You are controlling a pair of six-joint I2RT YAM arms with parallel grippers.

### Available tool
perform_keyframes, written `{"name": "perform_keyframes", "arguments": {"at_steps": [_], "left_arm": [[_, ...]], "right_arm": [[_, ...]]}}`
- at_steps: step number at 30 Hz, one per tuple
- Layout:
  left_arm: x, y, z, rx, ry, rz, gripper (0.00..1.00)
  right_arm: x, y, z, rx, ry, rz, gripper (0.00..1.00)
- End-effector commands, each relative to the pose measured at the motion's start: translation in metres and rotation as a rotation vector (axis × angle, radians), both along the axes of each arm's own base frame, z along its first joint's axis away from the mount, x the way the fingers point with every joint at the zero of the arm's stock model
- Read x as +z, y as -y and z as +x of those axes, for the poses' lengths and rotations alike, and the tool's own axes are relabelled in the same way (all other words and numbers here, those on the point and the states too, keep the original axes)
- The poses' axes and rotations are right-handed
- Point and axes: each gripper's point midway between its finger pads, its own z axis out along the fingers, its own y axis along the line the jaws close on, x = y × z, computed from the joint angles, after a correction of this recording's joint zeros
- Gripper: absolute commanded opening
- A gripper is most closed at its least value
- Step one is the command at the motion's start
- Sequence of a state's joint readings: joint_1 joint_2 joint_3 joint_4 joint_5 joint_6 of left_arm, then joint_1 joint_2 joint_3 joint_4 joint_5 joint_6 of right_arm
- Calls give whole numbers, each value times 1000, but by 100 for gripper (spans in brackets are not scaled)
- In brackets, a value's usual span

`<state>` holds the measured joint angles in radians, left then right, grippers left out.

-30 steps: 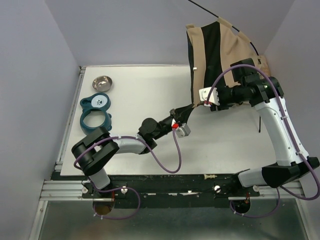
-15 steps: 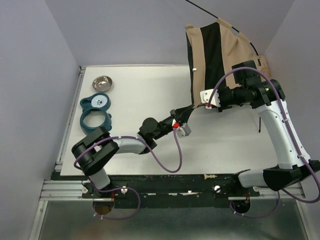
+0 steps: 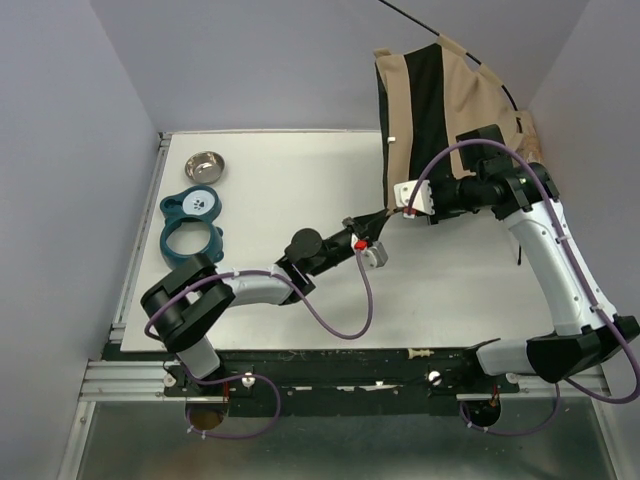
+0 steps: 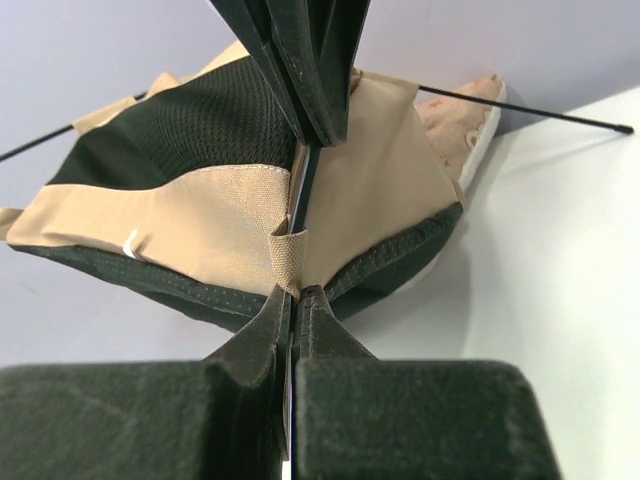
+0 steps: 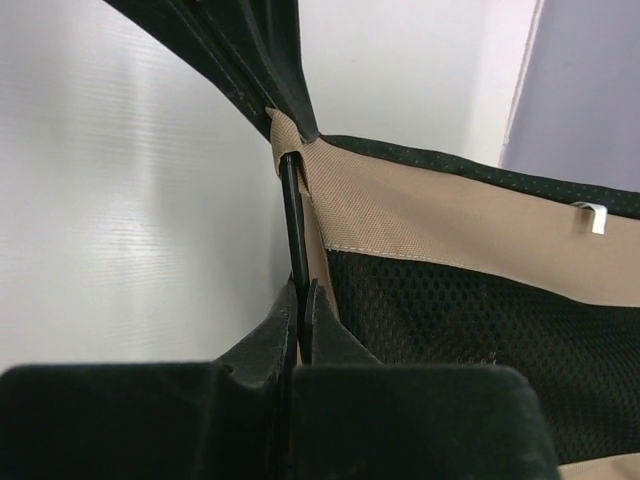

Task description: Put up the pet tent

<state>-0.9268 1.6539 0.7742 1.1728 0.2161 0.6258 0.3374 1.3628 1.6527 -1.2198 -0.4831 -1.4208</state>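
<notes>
The pet tent (image 3: 445, 105), tan fabric with black mesh panels, stands half raised at the table's back right. A thin black pole (image 3: 410, 18) sticks out above it. My left gripper (image 3: 384, 215) is shut on the tan webbing loop (image 4: 289, 255) at the tent's lower corner, fingertips (image 4: 278, 312) pinching it. My right gripper (image 3: 399, 207) comes in from the right at that same corner. In the right wrist view it is shut on the black pole (image 5: 292, 210), which runs up into the corner sleeve (image 5: 290, 135). Another pole end (image 4: 560, 116) lies free by the wall.
A steel bowl (image 3: 204, 164) and a teal ring-shaped toy (image 3: 191, 225) lie at the table's left side. A pink cushion (image 4: 468, 118) sits to the right of the tent against the right wall. Grey walls close in on the left, back and right.
My right gripper has closed on the pole at the tent's corner. My left gripper has shifted a little right and back, keeping hold of the corner loop.
</notes>
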Motion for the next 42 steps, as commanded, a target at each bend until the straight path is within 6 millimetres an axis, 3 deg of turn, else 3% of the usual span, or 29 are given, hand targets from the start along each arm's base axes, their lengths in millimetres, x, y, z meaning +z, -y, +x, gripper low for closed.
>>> {"name": "perform_keyframes", "arguments": {"at_steps": [1,4,8,15,20,25,29,32,35,39,42], "left_arm": [[24,3,-15,-41,42,2,0],[23,-3,-16,-23,38,13,0],[26,-2,-23,-52,43,27,0],[36,7,-36,-92,54,60,11],[44,11,-32,-27,77,66,22],[50,4,-29,52,128,77,46],[60,-12,-44,3,119,10,48],[51,-21,-52,-56,43,5,47],[27,-33,-55,-138,-29,66,45],[-4,-45,-41,-174,-100,160,45],[-15,-48,-34,-183,-98,201,46]], "right_arm": [[-23,5,6,-9,5,-73,1],[-33,10,7,-16,6,-100,1],[-32,3,15,-39,6,-77,1],[-33,-8,17,-33,-21,-53,1],[-35,-14,13,-27,-32,-40,1],[-35,-17,10,-26,-54,-42,1],[-38,-14,8,-24,-48,-52,1],[-37,-14,8,-30,-49,-46,1],[-34,-14,8,-37,-47,-42,1],[-30,-14,4,-32,-46,-31,1],[-30,-14,4,-32,-44,-31,1]]}}
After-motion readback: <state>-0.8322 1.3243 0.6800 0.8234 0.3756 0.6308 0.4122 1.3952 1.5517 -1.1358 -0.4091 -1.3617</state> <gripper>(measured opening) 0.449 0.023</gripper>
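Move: The left fingers already pinch the tent's corner pocket, right at their hand point; the pole tip lies about 3 cm to the right and 1 cm ahead, roughly level. From the right hand, which grips the pole, the pocket is some 6 cm left and 2 cm back, about level. The white tab stands roughly 13 cm straight ahead of the pocket and 4 cm higher, the mesh strip about 17 cm ahead, 8 cm right and 5 cm up of it. Both sink, the right keeping the pole; then the left opens off the pocket, withdrawing about 5 cm left. ##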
